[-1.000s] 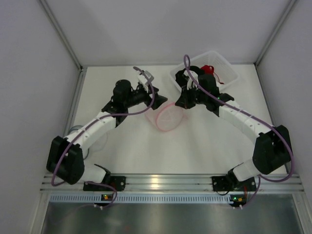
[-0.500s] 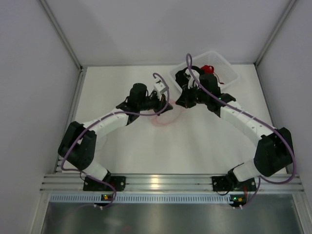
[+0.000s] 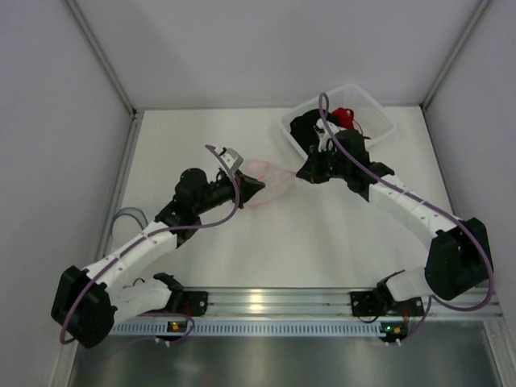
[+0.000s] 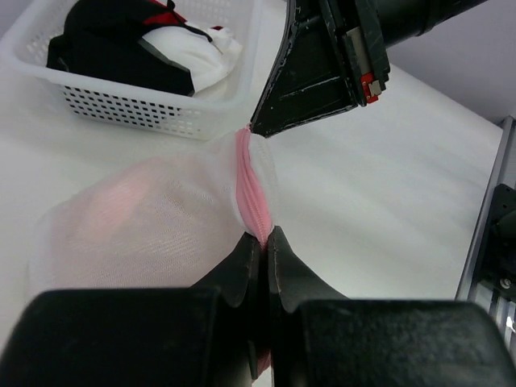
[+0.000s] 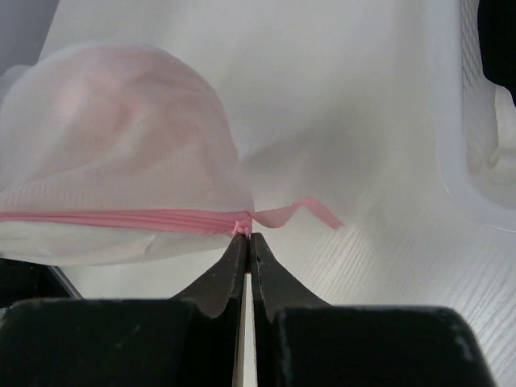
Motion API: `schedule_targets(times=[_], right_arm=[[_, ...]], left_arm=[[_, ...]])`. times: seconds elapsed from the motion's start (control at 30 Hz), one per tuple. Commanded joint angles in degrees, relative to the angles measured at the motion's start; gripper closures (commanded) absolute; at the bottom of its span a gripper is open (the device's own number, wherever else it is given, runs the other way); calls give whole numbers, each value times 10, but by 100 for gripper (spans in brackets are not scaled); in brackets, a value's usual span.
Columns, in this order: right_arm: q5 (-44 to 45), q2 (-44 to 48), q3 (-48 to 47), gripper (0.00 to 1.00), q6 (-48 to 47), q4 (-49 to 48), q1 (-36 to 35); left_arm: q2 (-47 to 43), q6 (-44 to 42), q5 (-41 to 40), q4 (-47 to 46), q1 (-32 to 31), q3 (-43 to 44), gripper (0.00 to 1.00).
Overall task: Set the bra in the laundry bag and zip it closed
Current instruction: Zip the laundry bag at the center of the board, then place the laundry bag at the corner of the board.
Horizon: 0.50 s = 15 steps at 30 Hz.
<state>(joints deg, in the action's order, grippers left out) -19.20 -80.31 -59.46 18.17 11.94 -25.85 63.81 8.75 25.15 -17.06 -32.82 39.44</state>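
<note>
The laundry bag (image 3: 275,172) is white mesh with a pink zipper (image 4: 247,181) and hangs stretched between my two grippers well above the table. My left gripper (image 3: 259,184) is shut on the zipper (image 4: 264,237) at the bag's left end. My right gripper (image 3: 302,176) is shut on the zipper's other end (image 5: 246,234), beside a loose pink tab (image 5: 308,211). A pale pink shape (image 5: 105,101), likely the bra, shows through the mesh. In the left wrist view the right gripper's black fingers (image 4: 300,81) meet the bag's far end.
A white plastic basket (image 3: 372,113) stands at the back right with black, white and red clothes (image 4: 137,44) in it, close behind the right gripper. Its wall (image 5: 476,121) fills the right edge of the right wrist view. A second white mesh bag with grey trim lies at the table's left edge.
The left gripper came over from the back left, shut on the bag's zipper and drew back to the left. The bag went from a flat open ring to a shape stretched between the grippers.
</note>
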Motion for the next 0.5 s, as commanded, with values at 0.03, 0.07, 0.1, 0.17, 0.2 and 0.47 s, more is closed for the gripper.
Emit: schedule_targets(times=[0.03, 0.07, 0.1, 0.17, 0.2, 0.47], right_arm=[[45, 17, 11, 100, 0, -29, 14], [40, 13, 14, 100, 3, -32, 14], [36, 12, 18, 100, 5, -36, 14], [35, 10, 26, 100, 12, -37, 14], [36, 10, 29, 100, 13, -35, 14], [37, 17, 52, 100, 10, -32, 15]], left_arm=[[-79, 60, -65, -33, 1, -51, 100], [-87, 68, -81, -33, 1, -59, 100], [-93, 77, -101, -34, 1, -65, 100], [-108, 104, -174, -30, 1, -75, 100], [-113, 125, -198, -23, 1, -78, 100], [-130, 181, -287, 8, 21, -55, 100]])
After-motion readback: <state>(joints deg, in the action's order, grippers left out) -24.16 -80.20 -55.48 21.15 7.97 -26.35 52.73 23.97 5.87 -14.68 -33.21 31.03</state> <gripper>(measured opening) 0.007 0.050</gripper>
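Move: Just ahead of the left hand, which already grips the zip edge, the laundry bag's body lies about 4 cm farther out, 2 cm to its right and some 5 cm lower. The zip's right end, pinched by the right hand, is roughly 10 cm right and 2 cm ahead of the left hand and 3 cm lower. From the right hand the bag is about 8 cm left, 2 cm ahead and a little lower; the white basket stands some 16 cm ahead, 12 cm right and 10 cm below. Drawing along the zip, away from the right hand, the left hand goes about 5 cm left, sinking slightly, its fingers still shut on the zip edge while the wrist swings some 20 degrees counter-clockwise and tips down a little. The right hand keeps its pinch on the zip's end, easing back about 2 cm and a little left and down. ##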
